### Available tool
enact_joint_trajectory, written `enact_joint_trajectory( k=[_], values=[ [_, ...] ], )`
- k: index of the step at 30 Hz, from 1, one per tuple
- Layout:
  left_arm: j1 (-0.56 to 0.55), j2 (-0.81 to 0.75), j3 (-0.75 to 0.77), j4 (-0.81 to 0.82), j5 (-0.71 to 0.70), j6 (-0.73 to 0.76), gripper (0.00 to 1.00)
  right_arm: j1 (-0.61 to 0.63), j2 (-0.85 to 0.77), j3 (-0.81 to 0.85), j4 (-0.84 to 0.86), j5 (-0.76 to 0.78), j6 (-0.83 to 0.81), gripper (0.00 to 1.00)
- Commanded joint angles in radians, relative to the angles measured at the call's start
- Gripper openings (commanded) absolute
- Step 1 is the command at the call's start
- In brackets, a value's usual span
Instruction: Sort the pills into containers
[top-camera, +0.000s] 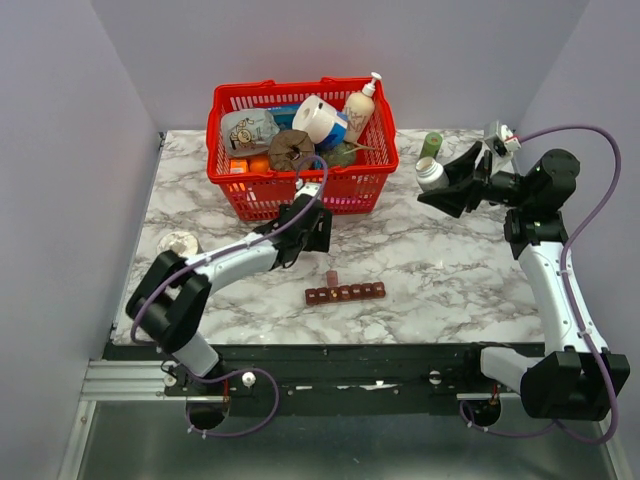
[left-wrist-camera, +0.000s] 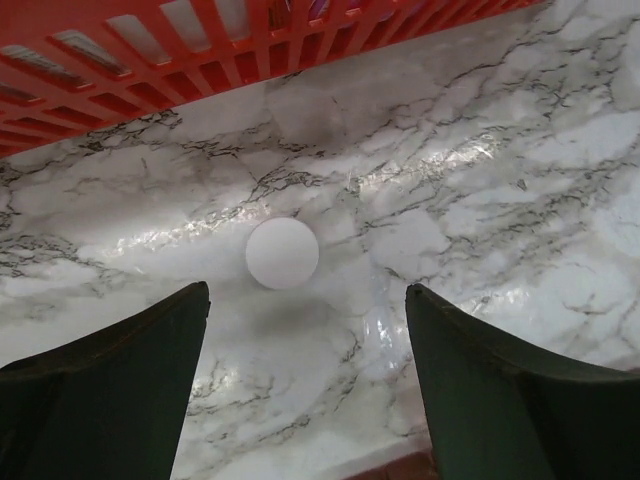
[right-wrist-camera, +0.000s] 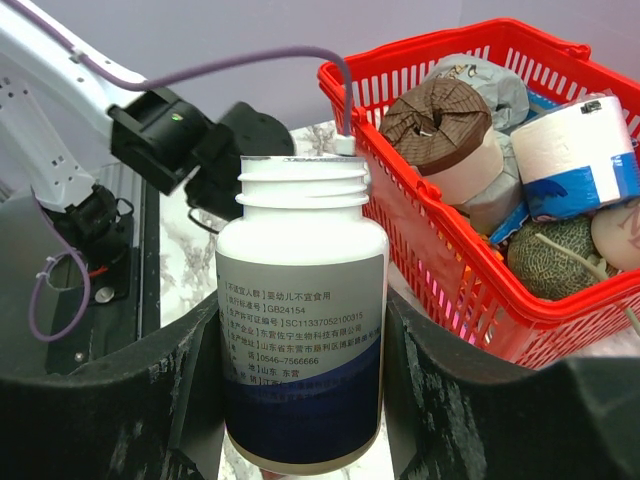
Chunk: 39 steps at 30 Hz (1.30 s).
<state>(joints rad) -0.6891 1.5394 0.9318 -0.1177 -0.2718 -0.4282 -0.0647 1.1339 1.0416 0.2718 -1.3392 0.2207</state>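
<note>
One round white bottle cap lies on the marble table (left-wrist-camera: 480, 200), just ahead of my left gripper (left-wrist-camera: 307, 295), which is open and holds nothing. The bottle cap is hidden in the top view, where the left gripper (top-camera: 318, 238) hovers close to the red basket's front. The containers (top-camera: 345, 293), a dark red-brown strip of small compartments, lie on the table (top-camera: 440, 270) in front of that gripper. One small lid-like piece (top-camera: 331, 277) sticks up behind the strip. My right gripper (right-wrist-camera: 300, 330) is shut on an uncapped white pill bottle (right-wrist-camera: 302, 300), held up at the right (top-camera: 430, 172).
A red mesh basket (top-camera: 300, 190) full of groceries stands at the back centre, and its wall (left-wrist-camera: 150, 50) is close to the left fingers. A green object (top-camera: 431, 144) sits at the back right. A round whitish object (top-camera: 178, 242) lies at the left.
</note>
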Motion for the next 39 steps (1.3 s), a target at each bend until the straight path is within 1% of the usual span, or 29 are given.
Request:
enact_joint_trajectory(
  k=[1,2,6,14,17,18,19,20,21,22,23,25,26,28,33,37,39],
  values=[
    [-0.007,0.155,0.162,-0.15,-0.148,-0.121,0.88,0.006,-0.02,-0.014,-0.011,-0.008,-0.029,0.13],
    [-0.007,0.194,0.17,-0.155,-0.15,-0.119,0.88,0.006,-0.02,-0.014,-0.014,-0.006,-0.033,0.13],
    [-0.003,0.238,0.167,-0.108,-0.155,-0.126,0.86,0.006,-0.016,-0.015,-0.013,-0.009,-0.035,0.13],
    [0.0,0.324,0.17,-0.074,-0.152,-0.139,0.85,0.006,-0.013,-0.018,-0.014,-0.011,-0.037,0.13],
    [0.002,0.305,0.128,-0.053,-0.164,-0.153,0.84,0.006,-0.013,-0.022,-0.014,-0.012,-0.037,0.13],
    [0.0,0.285,0.102,-0.001,-0.156,-0.149,0.84,0.006,-0.013,-0.022,-0.013,-0.012,-0.038,0.13],
    [0.0,0.263,0.037,0.036,-0.144,-0.12,0.84,0.006,-0.013,-0.023,-0.013,-0.012,-0.038,0.13],
    [0.0,0.21,0.001,0.08,-0.138,-0.104,0.84,0.006,-0.013,-0.022,-0.013,-0.014,-0.038,0.13],
    [0.0,0.182,-0.033,0.167,-0.132,-0.08,0.85,0.006,-0.008,-0.023,-0.01,-0.014,-0.035,0.13],
    [-0.001,0.156,-0.094,0.206,-0.118,-0.032,0.85,0.006,-0.008,-0.02,-0.008,-0.014,-0.034,0.13],
    [0.0,0.116,-0.117,0.239,-0.113,-0.002,0.85,0.008,-0.006,-0.02,-0.003,-0.015,-0.029,0.13],
    [-0.001,0.091,-0.158,0.302,-0.1,0.048,0.85,0.006,-0.003,-0.018,0.0,-0.017,-0.026,0.13],
    [-0.001,0.082,-0.163,0.312,-0.093,0.096,0.85,0.008,-0.003,-0.02,0.0,-0.017,-0.024,0.13],
    [-0.001,0.091,-0.154,0.313,-0.073,0.147,0.86,0.008,-0.006,-0.02,0.003,-0.015,-0.024,0.13],
    [0.0,0.172,-0.097,0.291,-0.004,0.256,0.87,0.008,-0.013,-0.026,0.0,-0.015,-0.027,0.13],
    [0.002,0.232,-0.039,0.265,0.014,0.279,0.86,0.006,-0.013,-0.028,-0.002,-0.017,-0.03,0.13],
    [0.006,0.251,-0.028,0.256,0.025,0.272,0.82,0.006,-0.014,-0.029,-0.003,-0.018,-0.032,0.13]
  ],
)
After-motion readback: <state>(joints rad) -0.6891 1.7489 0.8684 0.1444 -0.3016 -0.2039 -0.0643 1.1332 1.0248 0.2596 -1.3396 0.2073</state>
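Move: The white cap lies about 8 cm below the open left hand, some 2 cm ahead and 1 cm to its left. From the left hand the red basket's middle is about 20 cm ahead and 3 cm left, roughly at its height; the pill box is 9 cm back, 6 cm right and 8 cm below. From the bottle-holding right hand, the cap is roughly 21 cm left, 4 cm ahead and 36 cm below. The wide-open left hand sinks about 7 cm to straddle the white cap, correcting forward, back, then slightly forward. ##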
